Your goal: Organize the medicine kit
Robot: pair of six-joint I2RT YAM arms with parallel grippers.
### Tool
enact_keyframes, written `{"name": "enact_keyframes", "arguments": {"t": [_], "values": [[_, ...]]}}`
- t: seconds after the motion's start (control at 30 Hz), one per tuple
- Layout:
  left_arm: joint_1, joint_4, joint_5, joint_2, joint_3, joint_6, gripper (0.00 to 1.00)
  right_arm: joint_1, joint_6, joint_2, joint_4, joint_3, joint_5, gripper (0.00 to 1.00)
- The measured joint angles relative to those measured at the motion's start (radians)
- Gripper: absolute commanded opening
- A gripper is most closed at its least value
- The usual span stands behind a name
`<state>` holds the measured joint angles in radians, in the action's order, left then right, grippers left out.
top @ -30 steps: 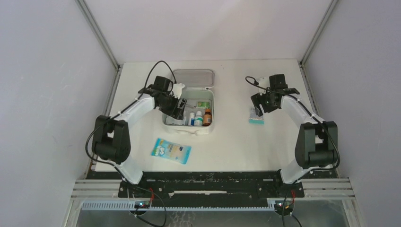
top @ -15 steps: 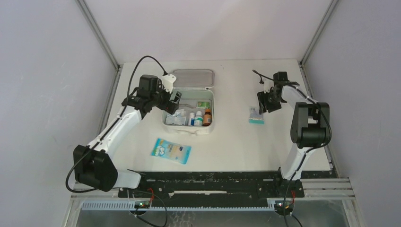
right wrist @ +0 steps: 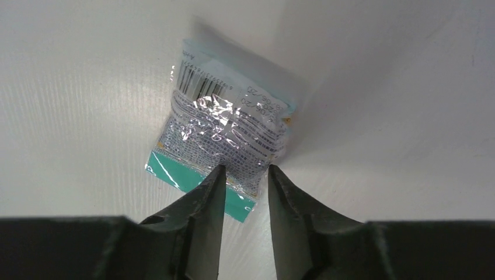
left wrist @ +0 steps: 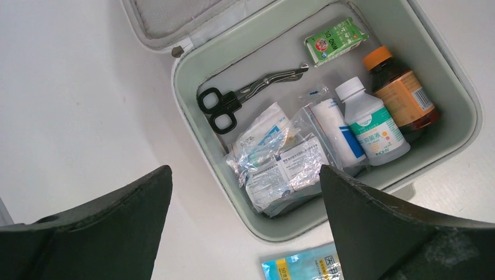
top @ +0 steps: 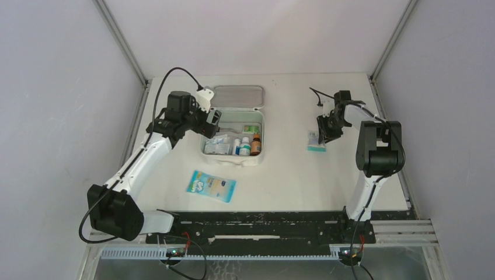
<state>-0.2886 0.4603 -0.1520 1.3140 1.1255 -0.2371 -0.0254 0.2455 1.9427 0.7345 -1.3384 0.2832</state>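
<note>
The medicine kit (top: 238, 97) lies open at the table's middle, its grey mesh lid folded back and its pale green rim (left wrist: 190, 99) showing. Inside are scissors (left wrist: 233, 102), foil sachets (left wrist: 280, 166), a white bottle (left wrist: 370, 125), a brown bottle (left wrist: 403, 93) and a small green box (left wrist: 335, 41). My left gripper (top: 211, 123) hovers wide open over the kit's left edge (left wrist: 245, 172), holding nothing. My right gripper (top: 324, 131) is down at a small clear packet with a green stripe (top: 316, 142). Its narrowed jaws (right wrist: 246, 169) straddle the corner of that packet (right wrist: 227, 128), with a gap still between them.
A blue-and-white flat packet (top: 211, 186) lies on the table in front of the kit, its corner also showing in the left wrist view (left wrist: 297, 269). Grey walls with metal posts close in the table on the left, right and back.
My left arm has pulled back up and left from inside the kit, its jaws opening fully. My right gripper has dropped onto the small packet and its jaws have narrowed.
</note>
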Motion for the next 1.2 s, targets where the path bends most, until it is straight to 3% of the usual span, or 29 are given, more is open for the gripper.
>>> {"name": "enact_keyframes", "arguments": {"t": [0.3, 0.67, 0.9, 1.07, 1.2], "values": [[0.020, -0.011, 0.000, 0.000, 0.000, 0.008, 1.00, 0.008, 0.005, 0.003, 0.000, -0.009, 0.019, 0.00], [0.046, -0.015, -0.055, -0.004, 0.000, 0.018, 1.00, 0.014, 0.047, -0.055, 0.005, -0.009, 0.107, 0.00], [0.080, -0.023, -0.320, -0.001, 0.005, 0.071, 1.00, 0.086, 0.081, -0.232, 0.006, -0.009, 0.229, 0.00], [0.070, -0.040, -0.542, 0.056, 0.043, 0.142, 1.00, 0.199, 0.101, -0.339, -0.021, -0.009, 0.289, 0.00], [0.045, -0.057, -0.637, 0.103, 0.081, 0.196, 0.98, 0.301, 0.135, -0.405, -0.050, -0.009, 0.312, 0.00]]}}
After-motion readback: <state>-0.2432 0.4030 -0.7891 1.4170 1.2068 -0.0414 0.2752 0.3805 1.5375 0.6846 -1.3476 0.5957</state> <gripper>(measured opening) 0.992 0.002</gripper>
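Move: The bandage packet lies right at the right hand, its middle about 2 cm ahead, 2 cm left and 1 cm below. The open medicine kit is centred roughly 38 cm to that hand's left and 3 cm ahead, with the brown bottle in it some 28 cm left, level fore and aft. From the left hand, the packet is about 40 cm right, 4 cm ahead and 19 cm lower; the kit's middle is about 5 cm right, 4 cm ahead, 16 cm below. Shutting almost in place, the right fingers pinch the packet's near-right part, then carry it up about 17 cm and left some 15 cm towards the kit, the hand tilting its fingertips upward and turning counter-clockwise. The empty left hand, staying wide open, swings right 8 or 9 cm above the kit, rising slightly and turning clockwise, towards the packet. ##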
